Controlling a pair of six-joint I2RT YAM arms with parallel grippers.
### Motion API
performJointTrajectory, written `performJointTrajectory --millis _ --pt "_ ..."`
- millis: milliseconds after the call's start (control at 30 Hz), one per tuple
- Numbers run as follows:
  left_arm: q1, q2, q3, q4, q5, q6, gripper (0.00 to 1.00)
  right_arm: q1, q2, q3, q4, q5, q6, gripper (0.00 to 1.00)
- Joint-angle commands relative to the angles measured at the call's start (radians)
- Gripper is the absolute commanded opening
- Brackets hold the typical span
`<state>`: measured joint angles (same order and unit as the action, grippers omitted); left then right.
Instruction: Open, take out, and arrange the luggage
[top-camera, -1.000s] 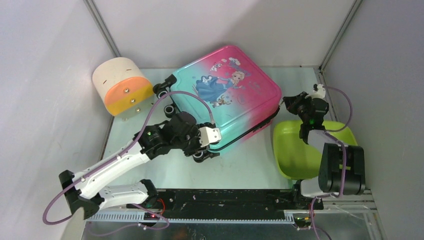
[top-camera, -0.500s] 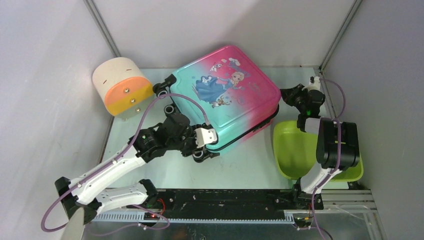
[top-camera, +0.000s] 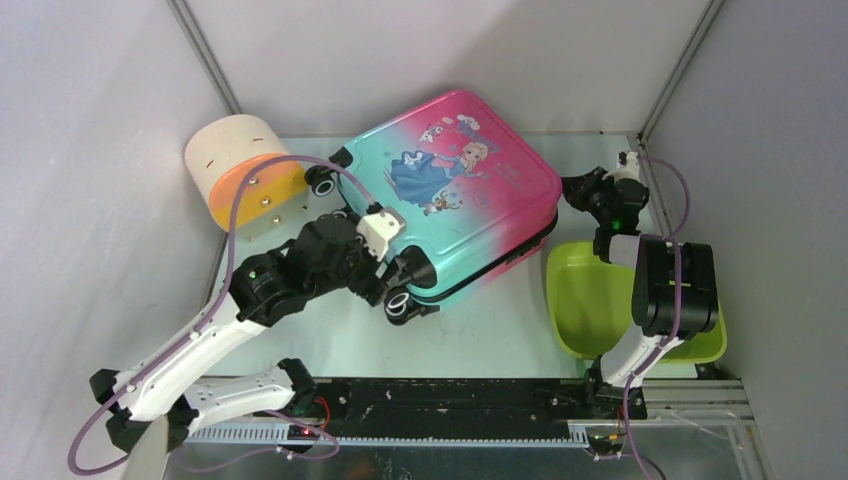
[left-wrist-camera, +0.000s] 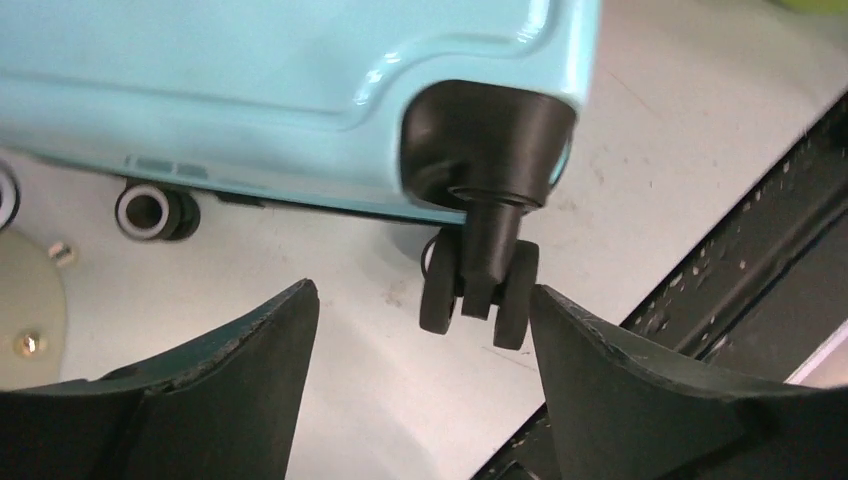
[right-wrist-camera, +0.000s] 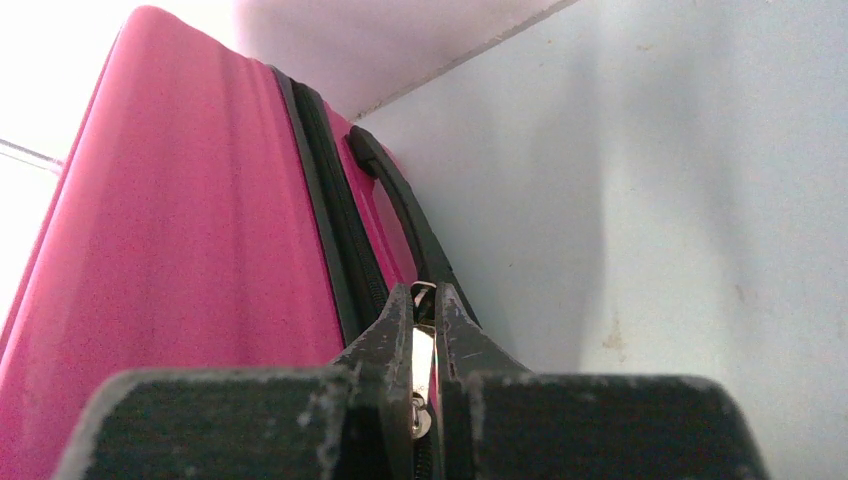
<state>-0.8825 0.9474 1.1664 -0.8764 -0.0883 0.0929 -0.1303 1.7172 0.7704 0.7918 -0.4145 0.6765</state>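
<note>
The luggage (top-camera: 450, 190) lies flat and closed on the table, its pink-to-teal princess shell facing up. My left gripper (top-camera: 398, 268) is at its teal wheel end, near the front corner. In the left wrist view the gripper (left-wrist-camera: 422, 292) stands open, and a black twin wheel (left-wrist-camera: 478, 300) hangs just ahead of its fingertips, close to the right finger, below the teal shell (left-wrist-camera: 250, 70). My right gripper (top-camera: 582, 190) is at the luggage's pink side. In the right wrist view that gripper (right-wrist-camera: 425, 295) is shut on the silver zipper pull (right-wrist-camera: 422, 348) beside the pink shell (right-wrist-camera: 180, 250).
A lime-green tub (top-camera: 600, 300) sits under the right arm at the front right. A cream-and-orange cylinder (top-camera: 245, 175) lies at the back left, next to the luggage's wheels. Grey walls close in the left, back and right. A black rail (top-camera: 450, 395) runs along the near edge.
The left gripper has opened and drawn back left along the wheel end. The right gripper shifted slightly toward the back early on and still pinches the zipper pull. The luggage has not moved.
</note>
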Motion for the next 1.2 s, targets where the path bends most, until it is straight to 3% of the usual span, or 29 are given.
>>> performJointTrajectory --millis 0,33,100,367,667,967,1167 --pt "0.036 -0.009 0.042 -0.07 -0.203 -0.282 0.81 0.012 -0.048 -0.001 -0.005 0.023 -0.032 0.0" --pt "0.058 -0.017 0.038 -0.07 -0.21 -0.317 0.78 0.015 -0.05 -0.002 -0.019 0.022 -0.033 0.0" --pt "0.16 -0.023 0.006 -0.078 -0.235 -0.459 0.57 0.018 -0.059 0.0 -0.043 0.019 -0.031 0.0" --pt "0.304 0.011 -0.137 0.02 -0.272 -0.669 0.4 -0.011 -0.072 0.0 -0.163 -0.026 0.031 0.0" --pt "0.386 0.229 -0.13 0.248 -0.185 -0.655 0.37 -0.006 -0.119 -0.002 -0.273 -0.012 0.036 0.0" --pt "0.439 0.484 0.036 0.344 -0.191 -0.569 0.34 0.012 -0.164 -0.012 -0.357 -0.011 -0.017 0.0" --pt "0.508 0.722 0.251 0.398 -0.116 -0.501 0.34 0.026 -0.183 -0.04 -0.381 -0.01 -0.02 0.0"
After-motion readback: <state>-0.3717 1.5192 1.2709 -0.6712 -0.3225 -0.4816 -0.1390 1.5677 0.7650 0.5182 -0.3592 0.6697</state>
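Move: The luggage's far-left wheels stand about 26 cm ahead of the left hand, 13 cm to its left and 13 cm below. The near caster, already let go, is some 4 cm ahead, 2 cm right and 9 cm below, and the orange-white drum is 26 cm ahead, 32 cm left and 12 cm below. From the right hand, the luggage's middle lies about 24 cm left, 4 cm back and roughly level. Towards the luggage's far-left wheels, the open left hand swings left off the near caster, then sinks and reaches forward alongside the wheel-end face: some 18 cm forward, 10 cm down and 9 cm left in all. The left wrist turns about 60 degrees counter-clockwise and its fingers narrow to about a third open. The right hand, fingers shut at the pink end's zip, eases back about 2.5 cm, tipping slightly down. ##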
